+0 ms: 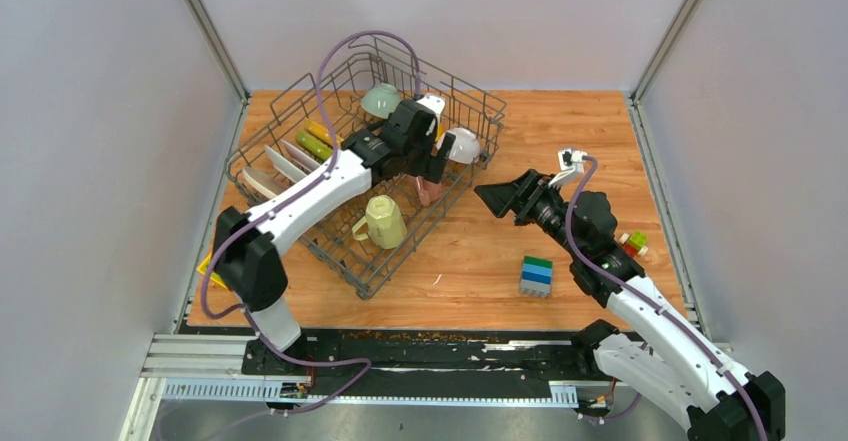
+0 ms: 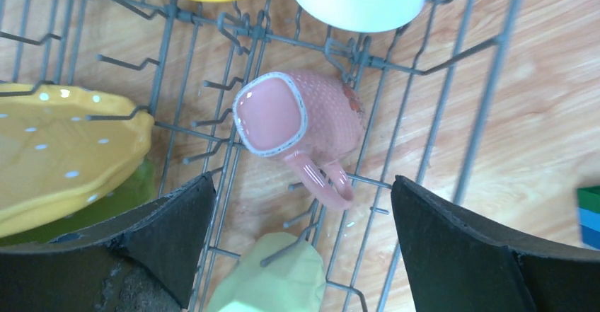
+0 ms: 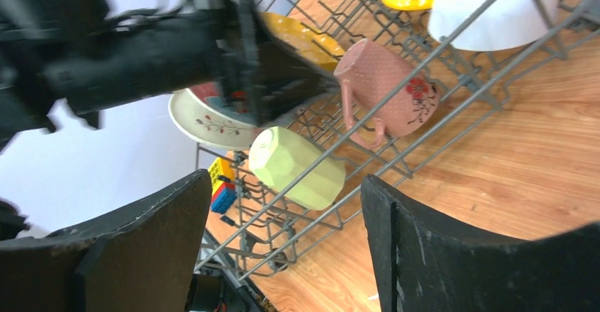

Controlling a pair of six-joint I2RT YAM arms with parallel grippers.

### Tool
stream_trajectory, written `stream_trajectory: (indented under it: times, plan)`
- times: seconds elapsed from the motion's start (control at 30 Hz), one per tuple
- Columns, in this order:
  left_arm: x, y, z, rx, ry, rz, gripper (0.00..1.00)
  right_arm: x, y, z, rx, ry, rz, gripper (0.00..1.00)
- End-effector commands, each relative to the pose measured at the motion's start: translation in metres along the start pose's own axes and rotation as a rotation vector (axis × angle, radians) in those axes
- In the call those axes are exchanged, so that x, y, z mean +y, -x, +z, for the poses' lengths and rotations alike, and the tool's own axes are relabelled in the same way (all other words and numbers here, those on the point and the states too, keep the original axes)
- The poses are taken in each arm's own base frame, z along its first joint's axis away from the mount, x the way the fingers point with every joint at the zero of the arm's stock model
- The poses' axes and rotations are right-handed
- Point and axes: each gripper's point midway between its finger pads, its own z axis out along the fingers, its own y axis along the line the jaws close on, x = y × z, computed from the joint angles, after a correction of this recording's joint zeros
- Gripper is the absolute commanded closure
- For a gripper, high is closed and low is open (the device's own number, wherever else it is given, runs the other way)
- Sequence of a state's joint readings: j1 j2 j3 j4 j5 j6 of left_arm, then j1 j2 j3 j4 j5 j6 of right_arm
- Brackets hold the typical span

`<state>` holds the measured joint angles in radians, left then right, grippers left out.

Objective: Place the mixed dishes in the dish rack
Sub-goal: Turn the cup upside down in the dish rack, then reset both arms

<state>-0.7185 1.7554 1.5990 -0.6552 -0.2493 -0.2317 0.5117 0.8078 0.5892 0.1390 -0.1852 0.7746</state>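
The grey wire dish rack (image 1: pixel 372 289) stands at the back left. Upright plates (image 1: pixel 285 166) fill its left side, with a pale green bowl (image 1: pixel 381 99) and a white bowl (image 1: pixel 463 144) at the far end. A pink dotted mug (image 2: pixel 297 117) lies on its side among the tines, and a pale yellow mug (image 2: pixel 272 276) lies nearer. My left gripper (image 2: pixel 301 185) hangs open just above the pink mug, holding nothing. Over the table right of the rack, my right gripper (image 1: pixel 497 198) is open and empty, facing the rack's side. A scalloped yellow plate (image 2: pixel 64 149) sits to the left.
A stack of green and blue toy blocks (image 1: pixel 536 275) stands on the wooden table near my right arm. Small coloured blocks (image 1: pixel 632 243) lie further right. Another coloured block (image 1: pixel 212 266) sits by the rack's near left corner. Grey walls enclose three sides.
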Motion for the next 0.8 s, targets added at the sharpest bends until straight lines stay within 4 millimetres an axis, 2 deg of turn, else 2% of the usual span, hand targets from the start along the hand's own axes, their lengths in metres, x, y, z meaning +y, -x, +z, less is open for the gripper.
stream_trajectory:
  times: [0.0, 0.07, 0.2, 0.3, 0.33, 0.37, 0.4, 0.43, 0.47, 0.5, 0.53, 0.77]
  plan:
    - [-0.003, 0.05, -0.051, -0.233, -0.075, -0.066, 0.0, -0.001, 0.03, -0.006, -0.103, -0.07, -0.064, 0.2]
    - [0.001, 0.053, -0.063, -0.266, -0.073, -0.086, 0.0, -0.009, 0.039, -0.008, -0.13, -0.131, -0.079, 0.16]
    - [0.015, 0.055, -0.087, -0.329, -0.038, -0.136, 0.0, -0.038, 0.058, -0.016, -0.192, -0.32, -0.122, 0.08]
    - [0.032, 0.053, -0.113, -0.401, 0.004, -0.192, 0.0, -0.048, 0.072, -0.023, -0.225, -0.403, -0.174, 0.06]
    - [0.042, 0.056, -0.13, -0.446, 0.03, -0.225, 0.0, -0.051, 0.077, -0.026, -0.237, -0.426, -0.192, 0.05]
    - [0.046, 0.049, -0.13, -0.448, 0.046, -0.235, 0.0, -0.052, 0.084, -0.029, -0.254, -0.447, -0.206, 0.04]
    - [0.055, 0.05, -0.145, -0.489, 0.065, -0.26, 0.0, -0.054, 0.091, -0.032, -0.277, -0.469, -0.218, 0.04]
    - [0.059, 0.043, -0.146, -0.491, 0.079, -0.265, 0.0, -0.053, 0.097, -0.034, -0.293, -0.479, -0.232, 0.04]
    - [0.068, 0.043, -0.159, -0.522, 0.102, -0.287, 0.0, -0.053, 0.102, -0.036, -0.307, -0.488, -0.242, 0.03]
    - [0.072, 0.036, -0.16, -0.518, 0.121, -0.289, 0.0, -0.055, 0.107, -0.038, -0.32, -0.501, -0.251, 0.03]
    - [0.08, 0.035, -0.171, -0.543, 0.145, -0.308, 0.0, -0.054, 0.112, -0.039, -0.332, -0.509, -0.259, 0.03]
    - [0.123, 0.004, -0.197, -0.559, 0.332, -0.378, 0.0, -0.062, 0.134, -0.045, -0.352, -0.574, -0.313, 0.02]
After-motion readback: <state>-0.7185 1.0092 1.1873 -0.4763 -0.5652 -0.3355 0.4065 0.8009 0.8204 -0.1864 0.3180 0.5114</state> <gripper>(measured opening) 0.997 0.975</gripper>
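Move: Just ahead of the empty left hand sits the pink cup, upside down in the rack, about 3 cm forward, 1 cm right and 7 cm below. The green cup is some 6 cm back and 7 cm left of this hand, the white bowl 10 cm forward and 8 cm right, the yellow bowl 14 cm straight ahead, all 8 to 9 cm below. From the right hand the pink cup lies about 13 cm forward, 13 cm left and 14 cm down. Rising first, nearly straight up off the pink cup, the wide-open left hand then swings left and keeps climbing, ending about 15 cm higher, 13 cm left and somewhat back, its fingers tipping up and turning counter-clockwise. Meanwhile the empty right hand sweeps about 12 cm right and a little forward, away from the rack, turning some 30 degrees clockwise as its fingers open further. ##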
